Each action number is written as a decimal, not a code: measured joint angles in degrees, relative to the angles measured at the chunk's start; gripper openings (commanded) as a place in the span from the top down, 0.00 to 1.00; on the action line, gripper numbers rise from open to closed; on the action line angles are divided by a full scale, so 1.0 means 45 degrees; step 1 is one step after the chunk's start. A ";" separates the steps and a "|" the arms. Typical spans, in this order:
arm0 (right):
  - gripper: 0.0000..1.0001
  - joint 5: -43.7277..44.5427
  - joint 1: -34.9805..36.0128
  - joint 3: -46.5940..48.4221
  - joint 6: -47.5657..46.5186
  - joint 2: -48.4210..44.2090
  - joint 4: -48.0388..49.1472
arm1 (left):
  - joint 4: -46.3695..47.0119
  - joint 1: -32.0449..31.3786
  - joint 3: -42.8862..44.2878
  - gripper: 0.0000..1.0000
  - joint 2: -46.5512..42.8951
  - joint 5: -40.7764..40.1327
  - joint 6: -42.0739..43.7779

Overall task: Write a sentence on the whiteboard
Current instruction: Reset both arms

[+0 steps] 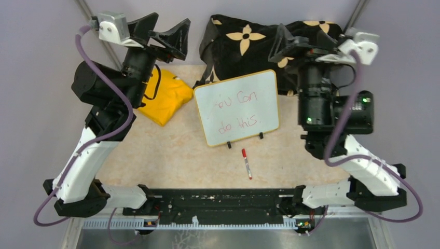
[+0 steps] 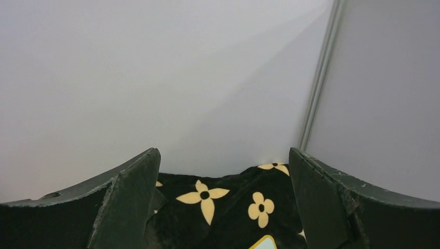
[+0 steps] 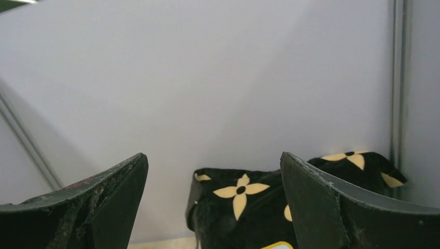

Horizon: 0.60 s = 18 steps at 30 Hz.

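The whiteboard (image 1: 237, 107) stands tilted on small black clip feet in the middle of the table. Thin red marker on it reads "You Can" over "do this", the sentence (image 1: 236, 111). A red-capped marker (image 1: 246, 163) lies on the table in front of the board, apart from both grippers. My left gripper (image 1: 165, 32) is raised at the back left, open and empty (image 2: 223, 153). My right gripper (image 1: 296, 44) is raised at the back right, also open with nothing in it (image 3: 213, 155). One corner of the whiteboard (image 2: 265, 243) peeks in at the bottom of each wrist view (image 3: 280, 245).
A black bag with cream flowers (image 1: 249, 44) sits behind the board against the back wall (image 2: 218, 207) (image 3: 238, 207). A yellow cloth (image 1: 163, 98) lies left of the board. Grey walls close in the back and both sides.
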 measured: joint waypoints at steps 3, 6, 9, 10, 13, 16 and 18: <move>0.04 -0.0763 0.0000 -0.1098 0.1462 -0.1447 -0.0340 | 0.0019 0.0000 -0.0423 0.01 -0.0418 -0.0957 -0.0374; 0.03 -0.1433 0.0000 -0.2472 0.2667 -0.2905 -0.0763 | -0.0219 0.0000 -0.0889 0.01 -0.0933 -0.2137 -0.0811; 0.02 -0.1656 0.0000 -0.3347 0.3293 -0.3755 -0.1059 | -0.0690 0.0005 -0.1035 0.01 -0.1195 -0.2880 -0.1365; 0.02 -0.1642 0.0000 -0.3662 0.3371 -0.3910 -0.1132 | -0.0860 0.0005 -0.1141 0.01 -0.1277 -0.3084 -0.1564; 0.02 -0.1443 0.0000 -0.4449 0.3424 -0.4027 -0.1302 | -0.1297 0.0005 -0.1962 0.01 -0.1647 -0.3541 -0.2055; 0.01 -0.1195 0.0000 -0.4998 0.3439 -0.4007 -0.1685 | -0.1768 0.0000 -0.2841 0.01 -0.1855 -0.3823 -0.2453; 0.01 -0.1195 0.0000 -0.5134 0.3638 -0.3988 -0.2108 | -0.2113 0.0000 -0.3157 0.01 -0.1846 -0.3915 -0.2662</move>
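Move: Below and ahead of both empty hands lies the whiteboard, roughly 64 cm down: some 17 cm farther out and 22 cm to the right of the left hand, and about 21 cm farther out and 15 cm left of the right hand. The marker lies about 10 cm back and 26 cm right of the left hand, and about 5 cm back and 10 cm left of the right one. The yellow cloth is about 21 cm ahead and 12 cm left of the left hand. Sinking from their high pose over the table, both hands stay open and touch nothing. The left shifts left first, then drops about 10 cm, its fingers tipping down some 20 degrees and turning counter-clockwise. The right swings right and back, then comes left and slightly forward again as it drops about 7 cm, turned some 10 degrees counter-clockwise. ##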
